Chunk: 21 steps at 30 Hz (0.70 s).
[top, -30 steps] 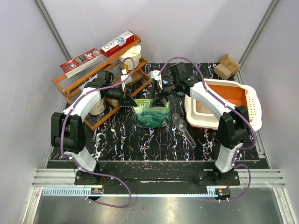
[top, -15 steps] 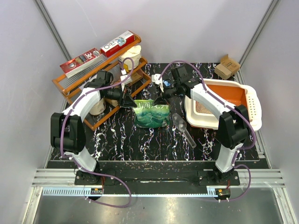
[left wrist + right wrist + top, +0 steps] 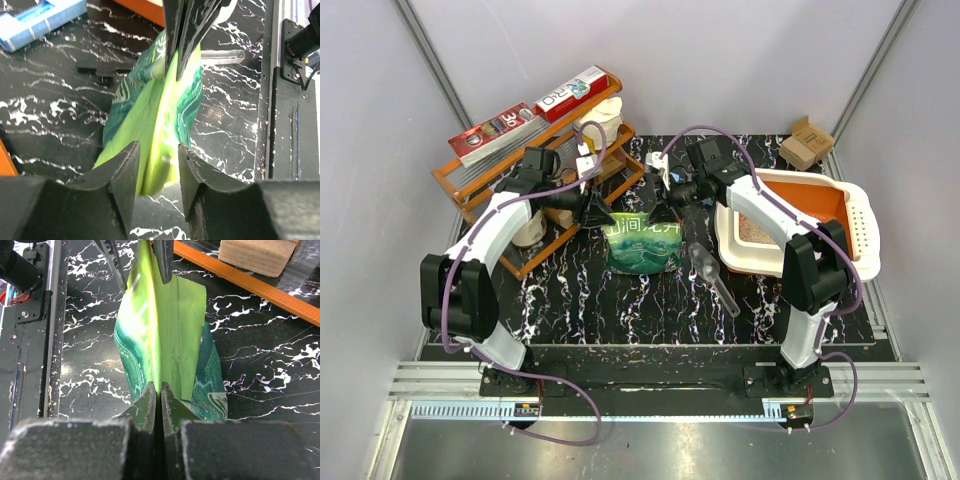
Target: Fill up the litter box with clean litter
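Note:
The litter box (image 3: 825, 184), white-rimmed and orange inside, lies at the right with a patch of clean litter (image 3: 752, 229) at its near end. A glossy green pouch (image 3: 642, 245) stands at the table's middle. My right gripper (image 3: 666, 211) is shut on the pouch's (image 3: 165, 335) top right edge, jaws pressed together (image 3: 160, 390). My left gripper (image 3: 601, 214) is at the pouch's top left; its jaws (image 3: 157, 167) stand open on either side of the pouch's (image 3: 155, 110) edge, with gaps showing.
An orange wire rack (image 3: 490, 195) with flat boxes (image 3: 535, 108) on top stands back left, close behind my left arm. A clear scoop (image 3: 713, 273) lies between the pouch and the litter box. A cardboard box (image 3: 806, 142) sits back right. A white slotted scoop (image 3: 861, 228) rests on the tray's right rim.
My right gripper has closed on the pouch's right top edge. My left gripper, shut on the left edge before, has opened.

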Tool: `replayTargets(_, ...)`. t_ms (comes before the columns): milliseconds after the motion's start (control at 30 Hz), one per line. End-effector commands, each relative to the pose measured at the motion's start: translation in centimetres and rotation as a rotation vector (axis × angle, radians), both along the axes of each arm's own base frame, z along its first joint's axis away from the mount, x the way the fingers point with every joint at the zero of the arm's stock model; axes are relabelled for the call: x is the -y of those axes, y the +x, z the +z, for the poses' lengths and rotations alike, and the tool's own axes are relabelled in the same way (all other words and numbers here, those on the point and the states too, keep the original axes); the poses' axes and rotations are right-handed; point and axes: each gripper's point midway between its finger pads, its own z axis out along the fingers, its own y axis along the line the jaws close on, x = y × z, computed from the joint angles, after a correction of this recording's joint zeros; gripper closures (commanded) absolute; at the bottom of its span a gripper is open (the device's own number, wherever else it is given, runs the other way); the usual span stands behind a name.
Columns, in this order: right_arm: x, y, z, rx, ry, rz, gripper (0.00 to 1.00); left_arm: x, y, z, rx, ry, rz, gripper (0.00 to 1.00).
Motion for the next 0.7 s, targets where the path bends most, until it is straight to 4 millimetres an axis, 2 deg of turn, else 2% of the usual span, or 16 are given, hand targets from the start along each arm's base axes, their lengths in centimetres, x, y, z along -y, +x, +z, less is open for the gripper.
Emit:
replayTargets(0,-0.6,0.4,2.0,-0.036,0.044,-0.01,1.0,3.0,1.2,2.9,0.168,-0.05,-0.059,0.58)
replayTargets(200,-0.7,0.2,2.4,-0.039,0.053,-0.014,1.0,6.0,1.2,2.3,0.161,-0.059,-0.137,0.57)
replayTargets(367,-0.6,0.1,2.2,-0.044,0.047,-0.017,1.0,7.1,2.0,2.4,0.125,-0.096,-0.131,0.62)
replayTargets(400,-0.6,0.0,2.1,-0.047,0.047,-0.017,1.0,7.1,2.0,2.3,0.122,-0.096,-0.132,0.64)
replayTargets(533,-0.5,0.0,2.0,-0.047,0.045,-0.016,1.0,6.4,1.6,0.8,0.101,-0.033,-0.142,0.99)
replayTargets(667,-0.2,-0.1,1.9,-0.036,0.034,-0.012,1.0,4.2,2.2,0.7,0.092,-0.017,-0.092,1.0)
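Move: The green bag's rim stands upright with its middle about 7 cm to the left hand's right and 1 cm ahead, almost level; the open left fingers straddle its near end. From the closed right fingers, which already pinch the rim, its middle lies some 2 cm to the left, level with them. From the left hand the black clip is about 14 cm right, 9 ahead and the blue pack some 20 right, 17 ahead, both far below. Rightward along the bag's rim, the left hand slides its parted fingers about 6 cm towards the right hand's tips, rising slightly and sinking again, while the wrist turns a little clockwise. Then it stops beside them and closes, pinching the rim; the right fingers stay put and keep their grip on it. ##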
